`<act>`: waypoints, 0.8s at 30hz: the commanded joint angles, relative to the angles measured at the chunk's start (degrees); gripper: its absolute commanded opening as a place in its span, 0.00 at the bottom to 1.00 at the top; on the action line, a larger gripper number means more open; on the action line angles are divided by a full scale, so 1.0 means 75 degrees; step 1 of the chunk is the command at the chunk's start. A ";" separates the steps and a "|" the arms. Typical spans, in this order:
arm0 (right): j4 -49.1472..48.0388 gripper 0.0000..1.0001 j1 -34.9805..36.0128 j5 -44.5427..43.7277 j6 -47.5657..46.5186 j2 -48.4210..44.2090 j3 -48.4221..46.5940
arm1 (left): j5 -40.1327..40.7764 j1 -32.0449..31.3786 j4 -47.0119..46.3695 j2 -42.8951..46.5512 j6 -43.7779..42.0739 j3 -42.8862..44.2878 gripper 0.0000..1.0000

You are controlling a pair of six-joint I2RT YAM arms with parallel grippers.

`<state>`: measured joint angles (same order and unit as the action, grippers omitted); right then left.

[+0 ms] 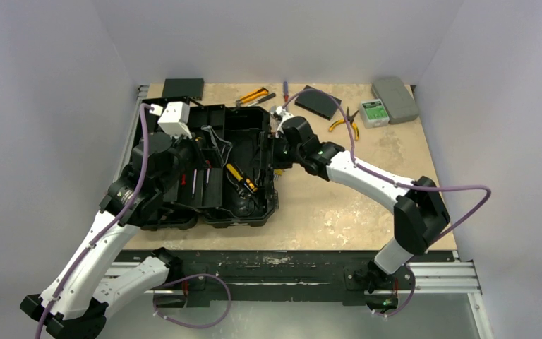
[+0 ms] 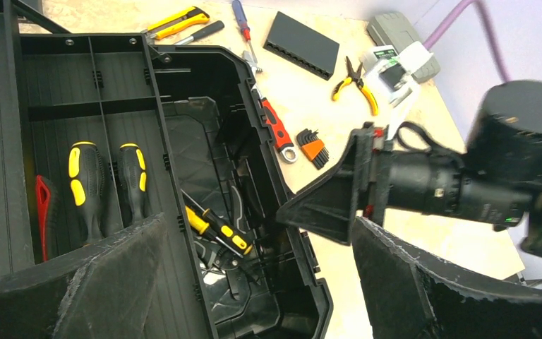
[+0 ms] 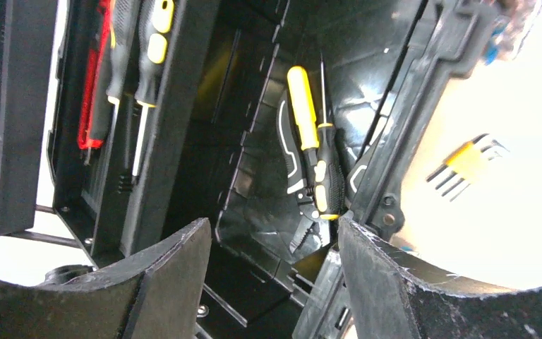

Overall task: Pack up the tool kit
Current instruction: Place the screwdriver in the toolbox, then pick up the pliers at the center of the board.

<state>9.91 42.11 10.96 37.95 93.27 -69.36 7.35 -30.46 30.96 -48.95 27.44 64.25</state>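
The tool kit [image 1: 243, 127] lies open on the table's left half, a black case with a ribbed tray side. Two yellow-and-black screwdrivers [image 2: 85, 183] and a red tool [image 2: 42, 205] rest in the tray. In the deep half lie another yellow-and-black screwdriver [image 2: 219, 229] and pliers [image 3: 293, 162]. My left gripper [image 2: 260, 222] hovers open over the case with nothing between its fingers. My right gripper [image 3: 274, 224] is open and empty at the case's right rim, its right finger [image 3: 367, 254] close to that rim.
Loose on the table right of the case are a red-handled wrench [image 2: 275, 127], hex keys [image 2: 312, 147], yellow pliers [image 1: 346, 120], a yellow knife [image 2: 176, 21] and a thin screwdriver [image 2: 241, 21]. A flat black box [image 1: 317, 102] and a grey case [image 1: 395, 99] sit at the back.
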 commanded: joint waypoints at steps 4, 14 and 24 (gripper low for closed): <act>0.1608 0.67 -0.0046 -0.1730 -0.1306 -0.0896 -0.1015 | -0.0142 -0.0017 -0.0260 -0.0026 -0.0003 0.0012 1.00; 0.3099 0.80 -0.0842 -0.4068 -0.2395 -0.1094 -0.1422 | -0.0344 -0.0017 -0.0343 -0.0163 0.0008 0.0001 1.00; 0.3169 0.87 -0.2670 -0.4221 -0.2759 -0.0453 -0.1429 | -0.0431 -0.0024 -0.0691 -0.0276 0.0141 -0.0211 1.00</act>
<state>32.82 25.28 -18.61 19.07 87.13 -78.35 5.48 -30.46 30.22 -50.87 27.53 63.68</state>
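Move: The pliers lie about 20 cm ahead of the right hand, 28 cm to its right and 16 cm below. From that hand, the orange hex-key set is some 11 cm ahead and 15 cm right, the adjustable wrench about 17 cm ahead and 6 cm right; the screwdriver already lies in the toolbox, 6 cm left and level. From the left hand, the pliers are roughly 25 cm ahead, 48 cm right and 32 cm below. The empty right hand sweeps about 22 cm right and 9 cm forward, toward the pliers, turning clockwise and opening wider. ##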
